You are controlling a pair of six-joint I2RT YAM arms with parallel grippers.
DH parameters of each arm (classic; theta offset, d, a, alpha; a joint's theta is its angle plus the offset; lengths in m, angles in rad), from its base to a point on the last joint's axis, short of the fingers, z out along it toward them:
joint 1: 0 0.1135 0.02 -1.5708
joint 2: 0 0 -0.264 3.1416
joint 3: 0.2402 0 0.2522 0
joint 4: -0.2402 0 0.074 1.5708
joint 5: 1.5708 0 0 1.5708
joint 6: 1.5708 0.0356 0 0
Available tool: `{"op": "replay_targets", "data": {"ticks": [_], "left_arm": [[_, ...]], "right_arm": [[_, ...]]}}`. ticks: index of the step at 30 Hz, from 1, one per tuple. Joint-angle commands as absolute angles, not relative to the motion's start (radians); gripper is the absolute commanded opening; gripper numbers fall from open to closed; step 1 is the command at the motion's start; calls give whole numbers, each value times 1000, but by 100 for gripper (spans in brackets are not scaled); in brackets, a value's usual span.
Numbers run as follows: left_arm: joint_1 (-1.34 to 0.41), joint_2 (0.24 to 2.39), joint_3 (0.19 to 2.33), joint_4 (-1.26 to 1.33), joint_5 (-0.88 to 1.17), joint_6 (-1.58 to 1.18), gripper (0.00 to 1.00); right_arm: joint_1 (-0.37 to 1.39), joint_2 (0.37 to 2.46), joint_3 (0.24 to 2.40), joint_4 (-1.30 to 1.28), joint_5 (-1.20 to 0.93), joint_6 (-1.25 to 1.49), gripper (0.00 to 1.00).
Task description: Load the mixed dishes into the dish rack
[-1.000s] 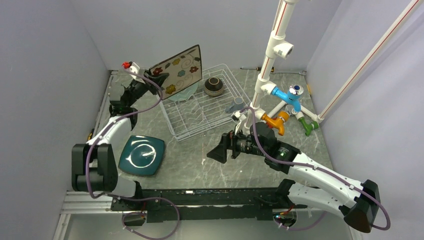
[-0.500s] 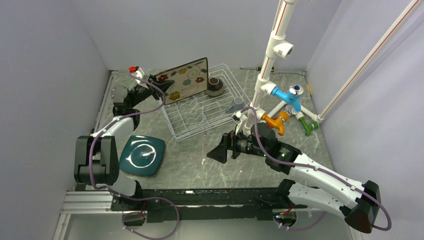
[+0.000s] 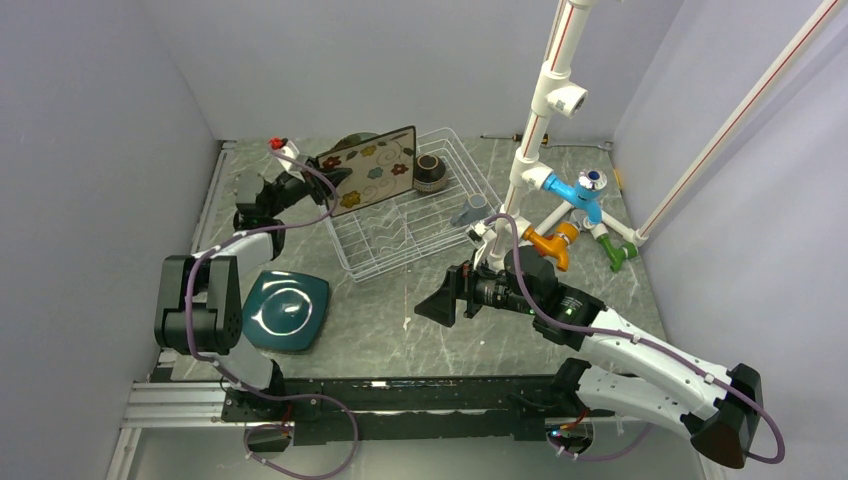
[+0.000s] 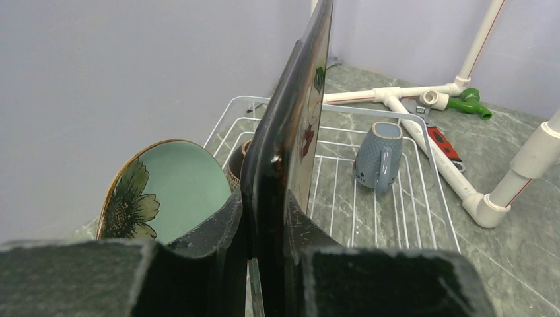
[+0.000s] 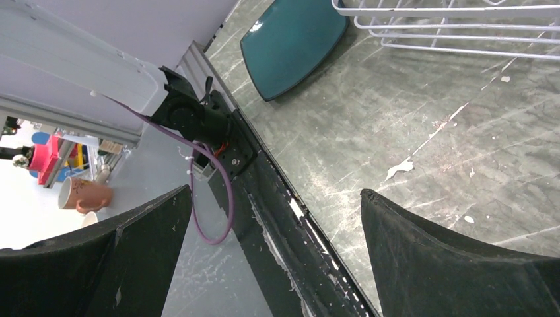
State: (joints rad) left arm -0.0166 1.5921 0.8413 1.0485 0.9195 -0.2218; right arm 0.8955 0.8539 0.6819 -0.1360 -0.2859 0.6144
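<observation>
My left gripper [image 3: 322, 180] [image 4: 264, 198] is shut on the edge of the cream floral square plate [image 3: 372, 170] [image 4: 300, 112]. It holds the plate on edge over the back left of the white wire dish rack [image 3: 400, 250] [image 4: 370, 112]. The pale green round plate [image 4: 165, 191] stands just behind it. A brown bowl [image 3: 430, 172] and a small grey mug [image 3: 470, 210] [image 4: 378, 155] lie in the rack. The dark teal square plate [image 3: 285, 310] [image 5: 294, 39] lies flat on the table, front left. My right gripper [image 3: 437, 308] [image 5: 276, 191] hangs open and empty in front of the rack.
A white pipe stand with blue, orange and green fittings [image 3: 560, 215] rises just right of the rack. A red-handled wrench [image 4: 439, 142] lies beside its base pipes. Grey walls close in the table on the left, back and right.
My left gripper has carried the floral plate down and to the right, bringing it lower over the back left of the rack. The right arm has barely moved.
</observation>
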Motion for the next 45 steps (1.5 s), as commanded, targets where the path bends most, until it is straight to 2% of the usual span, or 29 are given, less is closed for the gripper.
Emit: {"op": "replay_targets", "data": {"ticks": [1, 19, 45], "left_arm": [[-26, 1589, 885, 1258, 891, -203, 0], [-46, 1607, 899, 1169, 898, -124, 0], [-95, 1627, 701, 1314, 732, -68, 0]], "right_arm": [[900, 851, 712, -128, -271, 621, 100], [901, 818, 684, -135, -258, 629, 100], [901, 767, 640, -121, -244, 646, 100]]}}
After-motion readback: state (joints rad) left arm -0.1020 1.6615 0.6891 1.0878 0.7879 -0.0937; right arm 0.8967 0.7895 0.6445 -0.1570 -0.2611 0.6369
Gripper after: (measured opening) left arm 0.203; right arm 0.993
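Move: I already hold the flowered square plate by its left edge in my left hand. The slot it goes to has its middle about 8 cm to my right, 2 cm ahead and some 19 cm below. The green plate stands roughly 11 cm ahead, 4 cm right and 13 cm down; the bowl lies 15 cm ahead and 19 cm right, the mug 6 cm ahead and 28 cm right, both some 20 cm down. From my right hand the slot lies about 27 cm ahead, 9 cm left and 17 cm down. With my left hand still pinching the flowered plate, I lower it about 8 cm towards the rack slot nearer me than the green plate: first a quick drop, then a near hover while easing right, then the rest of the way down. I drift some 2 cm to the right and tilt the wrist only about 5 degrees, fingers staying shut. ##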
